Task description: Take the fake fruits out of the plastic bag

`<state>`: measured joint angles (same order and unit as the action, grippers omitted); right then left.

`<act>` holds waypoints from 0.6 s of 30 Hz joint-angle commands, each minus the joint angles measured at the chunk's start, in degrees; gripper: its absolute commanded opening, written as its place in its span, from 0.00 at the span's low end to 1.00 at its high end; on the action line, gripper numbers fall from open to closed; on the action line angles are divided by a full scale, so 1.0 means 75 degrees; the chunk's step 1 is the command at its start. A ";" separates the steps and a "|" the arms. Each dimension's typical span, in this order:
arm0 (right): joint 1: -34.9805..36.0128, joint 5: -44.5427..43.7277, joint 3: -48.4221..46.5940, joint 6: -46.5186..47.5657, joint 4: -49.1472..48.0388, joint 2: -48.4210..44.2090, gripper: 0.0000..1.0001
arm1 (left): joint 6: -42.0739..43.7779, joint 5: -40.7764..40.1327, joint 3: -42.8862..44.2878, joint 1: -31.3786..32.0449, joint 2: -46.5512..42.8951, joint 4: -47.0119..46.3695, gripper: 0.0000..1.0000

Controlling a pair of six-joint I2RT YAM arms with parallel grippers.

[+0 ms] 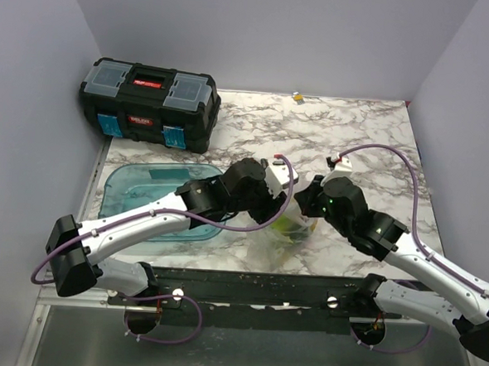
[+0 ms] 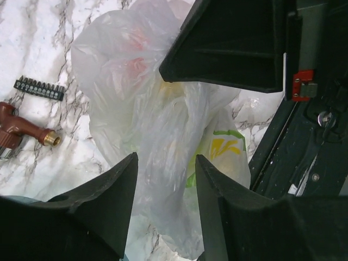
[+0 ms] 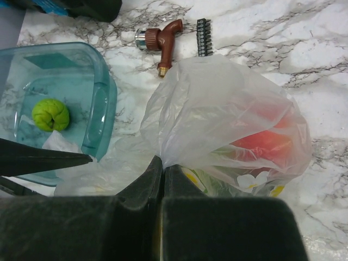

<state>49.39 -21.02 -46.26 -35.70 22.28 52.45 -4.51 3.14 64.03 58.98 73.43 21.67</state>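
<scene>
The clear plastic bag sits on the marble table between my two arms. A red fruit shows through its wall, and green and yellow shapes lie blurred beside it. My right gripper is shut on a gathered fold of the plastic bag near its middle. My left gripper is open, its fingers standing either side of a loose hanging fold of the bag without pinching it. A lime-green ribbed round fruit lies outside the bag, in the blue tray.
The blue translucent tray lies left of the bag. A black toolbox stands at the back left. A brown water tap and a black bit strip lie beyond the bag. A small yellow item sits at the far edge.
</scene>
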 commanded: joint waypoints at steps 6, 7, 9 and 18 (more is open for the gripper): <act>-0.0034 -0.0120 0.0167 0.0017 -0.0032 -0.0359 0.01 | 0.0018 -0.0558 0.0697 0.0103 0.0618 0.1029 0.31; -0.0034 -0.0220 0.0161 0.0013 0.0026 -0.0392 0.01 | 0.0057 -0.0694 0.0670 0.0110 0.0591 0.1024 0.23; -0.0034 -0.0642 0.0067 -0.0018 0.0301 -0.0407 0.01 | 0.0108 -0.1001 0.0567 0.0106 0.0435 0.0896 0.10; -0.0034 -0.4091 -0.0552 -0.1770 0.2906 -0.0167 0.01 | 0.0145 -0.1987 -0.0655 0.0105 -0.1132 -0.0568 0.00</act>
<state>50.13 -32.12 -48.12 -42.39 29.08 51.33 -4.29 -3.92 63.02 60.31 71.55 19.35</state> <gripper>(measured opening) 0.014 0.023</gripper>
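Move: The loose fold of the plastic bag lies almost between the left hand's parted fingers, about 1 cm ahead, 1 cm right and 2 cm below. From that hand, the green fruit inside is some 5 cm right, 2 cm back and 11 cm down, and the red fruit 8 cm right, 6 cm ahead and 12 cm down. From the right hand, already gripping the bag, the loose fold is about 5 cm left, 3 cm back and 2 cm lower. The bag's loose fold is caught between the left fingers, which dip not quite 2 cm over it, shut from half open, then lift about 3 cm while easing slightly forward. The right hand keeps its pinch on the bag, at first nearly still, then draws about 3 cm to the right, away from the left hand, turning some 10 degrees clockwise. ##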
